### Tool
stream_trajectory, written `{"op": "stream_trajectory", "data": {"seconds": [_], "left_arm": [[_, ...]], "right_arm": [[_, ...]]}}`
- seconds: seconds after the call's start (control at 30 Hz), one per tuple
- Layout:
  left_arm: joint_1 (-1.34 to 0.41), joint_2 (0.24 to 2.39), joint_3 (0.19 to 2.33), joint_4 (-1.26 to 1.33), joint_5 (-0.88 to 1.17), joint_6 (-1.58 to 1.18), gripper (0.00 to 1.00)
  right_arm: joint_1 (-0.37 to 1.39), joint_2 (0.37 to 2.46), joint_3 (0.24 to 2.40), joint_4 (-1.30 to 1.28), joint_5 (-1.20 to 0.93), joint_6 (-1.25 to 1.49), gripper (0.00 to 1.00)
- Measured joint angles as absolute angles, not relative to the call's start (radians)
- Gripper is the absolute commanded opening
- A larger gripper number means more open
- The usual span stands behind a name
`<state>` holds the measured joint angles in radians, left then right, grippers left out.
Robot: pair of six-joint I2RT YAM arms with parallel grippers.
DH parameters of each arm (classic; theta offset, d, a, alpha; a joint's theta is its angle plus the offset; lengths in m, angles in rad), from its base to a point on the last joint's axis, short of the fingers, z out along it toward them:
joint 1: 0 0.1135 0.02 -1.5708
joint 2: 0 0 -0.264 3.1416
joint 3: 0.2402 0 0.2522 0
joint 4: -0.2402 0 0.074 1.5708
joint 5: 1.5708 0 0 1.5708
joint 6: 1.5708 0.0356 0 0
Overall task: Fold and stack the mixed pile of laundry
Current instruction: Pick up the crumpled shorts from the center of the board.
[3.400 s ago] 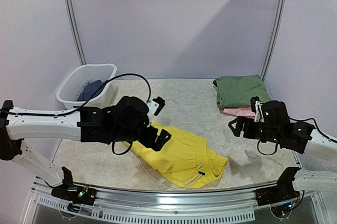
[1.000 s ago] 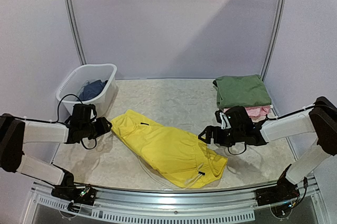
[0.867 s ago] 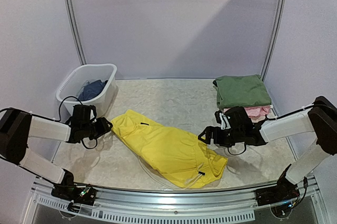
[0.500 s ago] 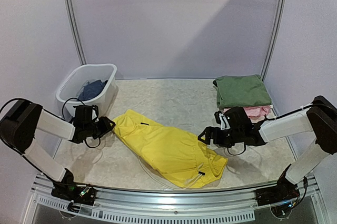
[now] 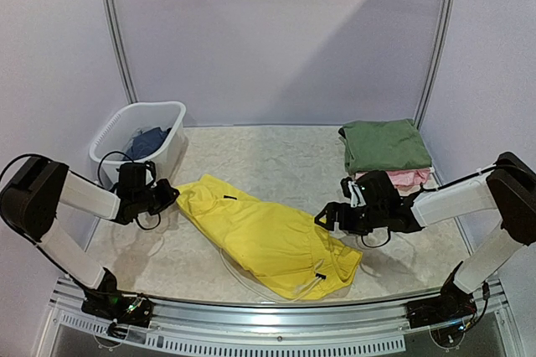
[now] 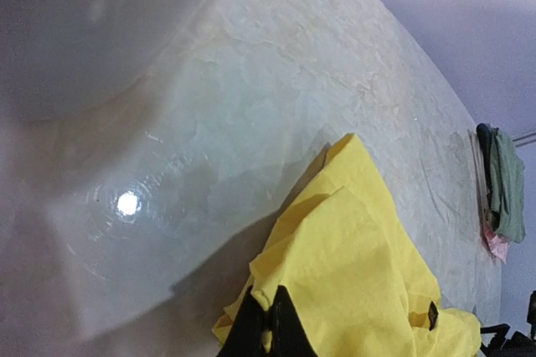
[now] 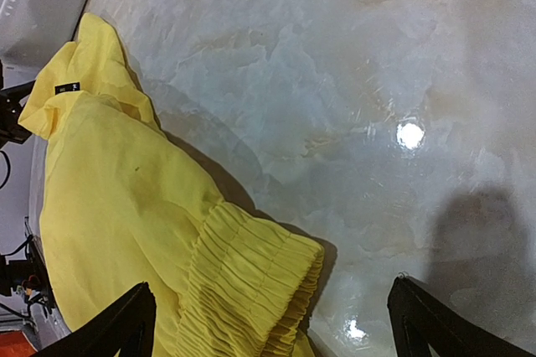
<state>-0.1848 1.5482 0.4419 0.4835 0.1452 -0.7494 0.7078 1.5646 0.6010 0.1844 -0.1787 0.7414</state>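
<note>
The bright yellow shorts (image 5: 268,240) lie spread across the middle of the table. My left gripper (image 5: 173,195) sits low at their left corner. In the left wrist view it (image 6: 270,323) is shut on a pinched fold of the yellow fabric (image 6: 368,265). My right gripper (image 5: 322,219) is at the shorts' right edge and stands wide open. In the right wrist view the ribbed waistband corner (image 7: 251,265) lies between its spread fingers (image 7: 270,294). An olive-green garment (image 5: 383,144) is folded on a pink one (image 5: 394,177) at the back right.
A white basket (image 5: 138,114) stands at the back left with a dark blue garment (image 5: 146,141) inside, close behind my left arm. Bare marbled tabletop (image 5: 276,160) lies between the basket and the folded stack.
My left gripper has moved left to the shorts' corner and closed on the yellow fabric. The right gripper has stayed open and moved down to the shorts' right edge.
</note>
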Motion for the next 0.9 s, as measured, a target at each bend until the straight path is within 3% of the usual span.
{"op": "stream_trajectory", "data": {"seconds": [0.43, 0.6, 0.77, 0.9], "left_arm": [[-0.185, 1.357, 0.426, 0.375, 0.091, -0.695, 0.00], [-0.185, 1.357, 0.426, 0.363, 0.089, -0.685, 0.00], [-0.185, 1.357, 0.426, 0.360, 0.089, -0.682, 0.00], [-0.185, 1.357, 0.426, 0.359, 0.089, -0.681, 0.00]], "right_arm": [[0.708, 1.600, 0.659, 0.211, -0.213, 0.716, 0.75], [0.708, 1.635, 0.661, 0.218, -0.223, 0.717, 0.73], [0.708, 1.665, 0.661, 0.235, -0.227, 0.717, 0.78], [0.709, 1.684, 0.671, 0.255, -0.227, 0.717, 0.70]]}}
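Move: The left gripper already pinches the left end of the yellow shorts; their middle lies about 18 cm to its right, 12 cm back and 3 cm below, with the laundry basket some 12 cm ahead and 7 cm left. For the right gripper, the shorts' ribbed edge is barely 1 cm ahead, 2 cm left and 2 cm below. The shorts' middle is about 10 cm left and 5 cm back of that gripper, the folded stack roughly 25 cm ahead and 13 cm right. Keep the left gripper shut on the yellow corner and raise it quickly by about 4 cm, easing slightly left and back with a slight upward tilt, then hold there. Move the right gripper about 2 cm left and a little forward towards the ribbed edge, in a small hop up and back down to just below its starting height, fingers narrowing by about a quarter but staying open around that edge. ##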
